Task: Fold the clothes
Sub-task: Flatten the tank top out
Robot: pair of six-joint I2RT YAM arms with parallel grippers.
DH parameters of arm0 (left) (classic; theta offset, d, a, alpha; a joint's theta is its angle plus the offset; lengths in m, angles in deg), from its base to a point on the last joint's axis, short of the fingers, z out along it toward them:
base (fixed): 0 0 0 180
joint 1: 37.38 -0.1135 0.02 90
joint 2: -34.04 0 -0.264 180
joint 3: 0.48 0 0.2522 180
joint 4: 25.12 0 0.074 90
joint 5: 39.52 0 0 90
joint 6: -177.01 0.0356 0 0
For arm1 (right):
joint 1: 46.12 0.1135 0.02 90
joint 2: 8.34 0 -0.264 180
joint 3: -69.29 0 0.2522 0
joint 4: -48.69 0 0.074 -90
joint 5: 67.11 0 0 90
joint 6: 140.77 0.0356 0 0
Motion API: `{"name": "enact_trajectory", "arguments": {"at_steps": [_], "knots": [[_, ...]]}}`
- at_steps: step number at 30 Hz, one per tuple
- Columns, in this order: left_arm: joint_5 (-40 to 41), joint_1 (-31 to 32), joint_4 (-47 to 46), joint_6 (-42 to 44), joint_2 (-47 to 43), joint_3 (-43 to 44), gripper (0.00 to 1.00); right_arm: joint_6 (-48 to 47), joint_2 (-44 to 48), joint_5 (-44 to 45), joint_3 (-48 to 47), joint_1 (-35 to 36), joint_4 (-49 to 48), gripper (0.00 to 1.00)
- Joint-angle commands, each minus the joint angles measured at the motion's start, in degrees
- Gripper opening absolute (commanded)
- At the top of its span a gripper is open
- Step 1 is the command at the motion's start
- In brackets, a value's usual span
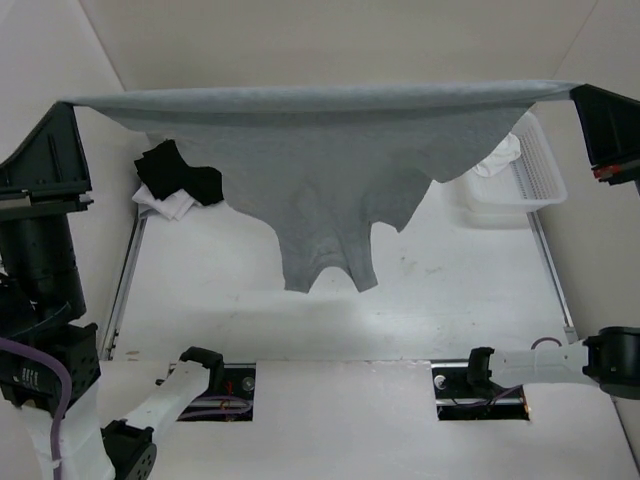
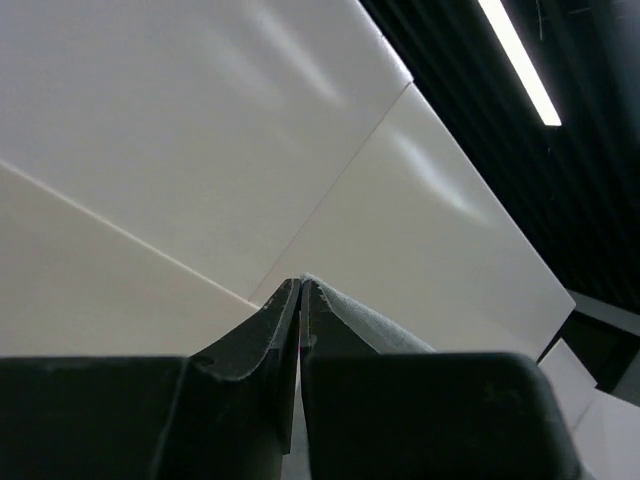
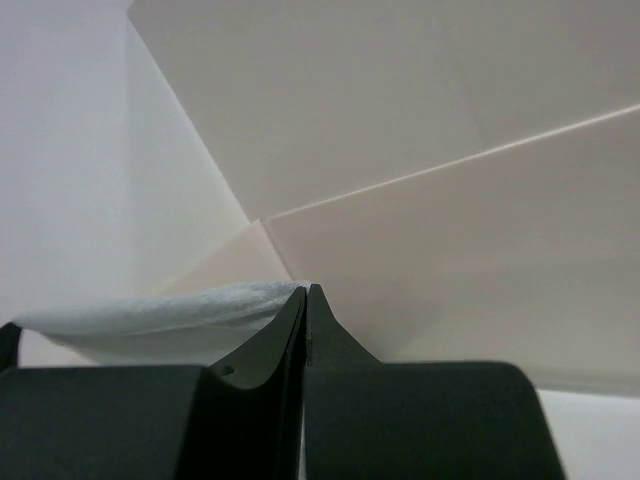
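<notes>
The grey tank top (image 1: 320,170) hangs high above the table, its hem stretched taut in a line from left to right, with the two straps dangling down at the middle. My left gripper (image 1: 68,104) is shut on its left corner, my right gripper (image 1: 578,92) shut on its right corner. In the left wrist view the jaws (image 2: 301,282) are pressed together and grey fabric (image 2: 370,320) runs off to the right of the tips. The right wrist view shows the jaws (image 3: 306,288) closed, with pale grey cloth (image 3: 160,315) trailing to the left.
A black-and-white garment pile (image 1: 178,185) lies on the table at the back left, partly behind the hanging top. A white basket (image 1: 520,175) with a white cloth (image 1: 500,155) stands at the back right. White walls enclose the table.
</notes>
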Motion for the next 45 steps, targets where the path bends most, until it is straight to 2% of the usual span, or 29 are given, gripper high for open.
{"name": "enact_trajectory", "arguments": {"at_steps": [1, 4, 7, 10, 12, 15, 17, 21, 26, 30, 34, 37, 40, 45], "knots": [[4.1, 0.2, -1.4, 4.8, 6.1, 3.0, 0.02, -15.5, -4.4, 7.2, -3.4, 1.4, -6.3, 0.0], [4.9, 0.1, -2.3, 5.1, 7.2, 0.5, 0.02, -18.3, -6.3, 5.4, -3.1, -2.6, -8.9, 0.0], [5.7, -0.8, -4.3, 5.0, 7.4, -6.1, 0.02, -15.1, -7.7, 0.6, -0.5, -9.2, -7.4, 0.0], [6.7, -2.0, -5.8, 4.9, 9.0, -11.9, 0.02, -6.9, -9.5, -8.9, 3.4, -20.7, -4.1, 0.0], [6.4, -3.7, -6.6, 4.7, 11.4, -13.6, 0.02, 0.5, -11.9, -17.7, 4.8, -31.1, -1.6, 0.0], [4.9, -6.1, -7.8, 3.8, 17.3, -13.1, 0.02, 9.9, -18.2, -31.3, 4.5, -44.4, -1.0, 0.0], [3.2, -7.4, -8.0, 3.0, 22.4, -10.5, 0.02, 12.8, -24.4, -35.7, 0.4, -49.6, -0.6, 0.0], [0.4, -9.0, -7.2, 1.5, 32.2, -2.1, 0.01, 15.9, -35.5, -39.1, -13.0, -55.0, 3.0, 0.0], [-2.0, -10.4, -5.5, 0.7, 37.8, 8.5, 0.01, 17.0, -43.8, -40.8, -30.1, -56.5, 7.1, 0.0], [-3.2, -11.9, -4.4, 0.7, 39.0, 13.7, 0.01, 18.0, -43.8, -41.4, -32.7, -57.0, 6.4, 0.0], [-3.5, -12.3, -5.1, 1.6, 37.5, 13.5, 0.01, 18.1, -42.3, -41.4, -32.5, -57.1, 6.7, 0.0], [-3.5, -12.5, -7.7, 2.4, 33.5, 7.3, 0.02, 17.7, -37.4, -41.1, -24.4, -57.1, 6.7, 0.0], [-3.1, -11.0, -14.8, 3.1, 28.2, -5.7, 0.02, 17.0, -29.5, -40.9, -7.3, -57.1, 0.6, 0.0], [-1.7, -9.2, -17.2, 2.1, 20.7, -23.6, 0.02, 16.3, -15.6, -41.0, 23.0, -56.8, -9.5, 0.0]]}}
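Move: Below both raised hands, which pinch the tank top's hem and let it hang between them, lies the bare middle of the table: from the left hand about 23 cm ahead, 24 cm right and 68 cm down; from the right hand some 21 cm ahead, 26 cm left and 68 cm down. The black cloths lie roughly 42 cm ahead of the left hand, 15 cm left, 66 cm below. The white basket is about 42 cm ahead of the right hand, 21 cm right, 62 cm below. Flinging the tank top out over the table, both arms sweep fast forward towards the back wall, about 34 cm, while sinking, the left lower than the right, fingers tipping downward. They then draw back 8–10 cm, rising before dipping again. Both grippers keep their pinch on the hem and finish still high above the table. ##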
